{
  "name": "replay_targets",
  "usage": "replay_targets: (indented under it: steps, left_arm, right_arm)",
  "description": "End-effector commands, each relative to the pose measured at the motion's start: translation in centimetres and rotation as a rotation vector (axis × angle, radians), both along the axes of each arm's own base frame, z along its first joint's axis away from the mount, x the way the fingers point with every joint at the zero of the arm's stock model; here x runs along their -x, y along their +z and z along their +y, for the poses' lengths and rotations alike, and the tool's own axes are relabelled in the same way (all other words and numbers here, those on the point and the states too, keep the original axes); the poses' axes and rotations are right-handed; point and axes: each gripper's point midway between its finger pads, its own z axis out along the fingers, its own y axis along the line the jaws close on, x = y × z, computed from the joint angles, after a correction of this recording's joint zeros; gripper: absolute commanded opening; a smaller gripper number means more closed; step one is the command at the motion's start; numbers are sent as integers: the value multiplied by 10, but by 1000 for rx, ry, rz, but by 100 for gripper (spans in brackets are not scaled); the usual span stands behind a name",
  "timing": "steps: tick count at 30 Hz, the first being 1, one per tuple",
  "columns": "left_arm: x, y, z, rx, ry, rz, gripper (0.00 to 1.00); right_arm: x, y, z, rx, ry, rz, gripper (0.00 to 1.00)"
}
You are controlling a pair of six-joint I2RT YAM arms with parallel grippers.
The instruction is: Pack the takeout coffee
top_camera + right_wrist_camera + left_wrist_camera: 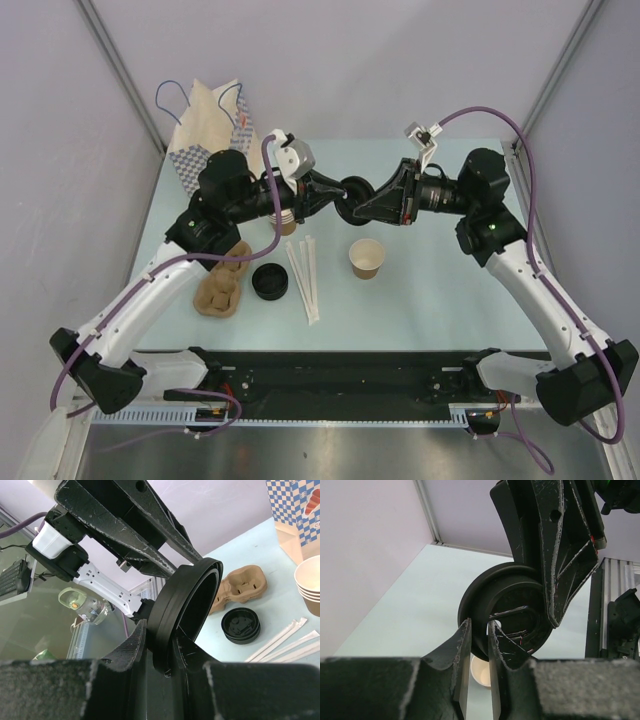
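Note:
No lidded cup is in view. A single black lid (351, 191) hangs in mid-air above the table, held from both sides. My left gripper (338, 192) is shut on one edge of its rim, and my right gripper (362, 203) is shut on the opposite edge. In the left wrist view the lid (505, 610) sits between my fingers (479, 625). In the right wrist view its rim (180, 605) is pinched between my fingers (159, 630). An open, lidless tan paper cup (366, 258) stands on the table just below, and it also shows in the left wrist view (481, 672).
A stack of lidless cups (285, 222) stands behind the left arm. Loose black lids (270, 281), a brown pulp carrier (222, 280) and wrapped straws (305, 275) lie front left. A checked paper bag (210, 125) stands at the back left corner.

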Motion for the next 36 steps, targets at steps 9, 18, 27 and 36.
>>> replay_targets:
  steps: [9,18,27,36]
  left_arm:
    - [-15,-32,0,-139,64,105,0]
    - [-44,-109,3,-388,184,303,0]
    - [-49,-166,-30,-499,257,376,0]
    - [-47,-228,-55,-643,330,489,0]
  right_arm:
    - [-38,20,-21,-40,-172,-17,50]
    - [-86,-66,-92,256,-494,105,85]
    - [-93,-156,-108,468,-517,284,99]
    - [-82,-206,-110,504,-459,382,100]
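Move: The lid, upright in the right hand's grip, has its middle about 3 cm right of the left hand point and 1 cm back, level; from the right hand it is 2 cm ahead and 2 cm left, level. The open cup stands about 4 cm ahead, 9 cm right and 31 cm below the left hand. Of the cup, the straws lie 15 cm left and 2 cm nearer, the cup stack 19 cm left and 12 cm farther out. Once left pinches the lid, right opens and withdraws, while left lowers it about 23 cm towards the cup. ##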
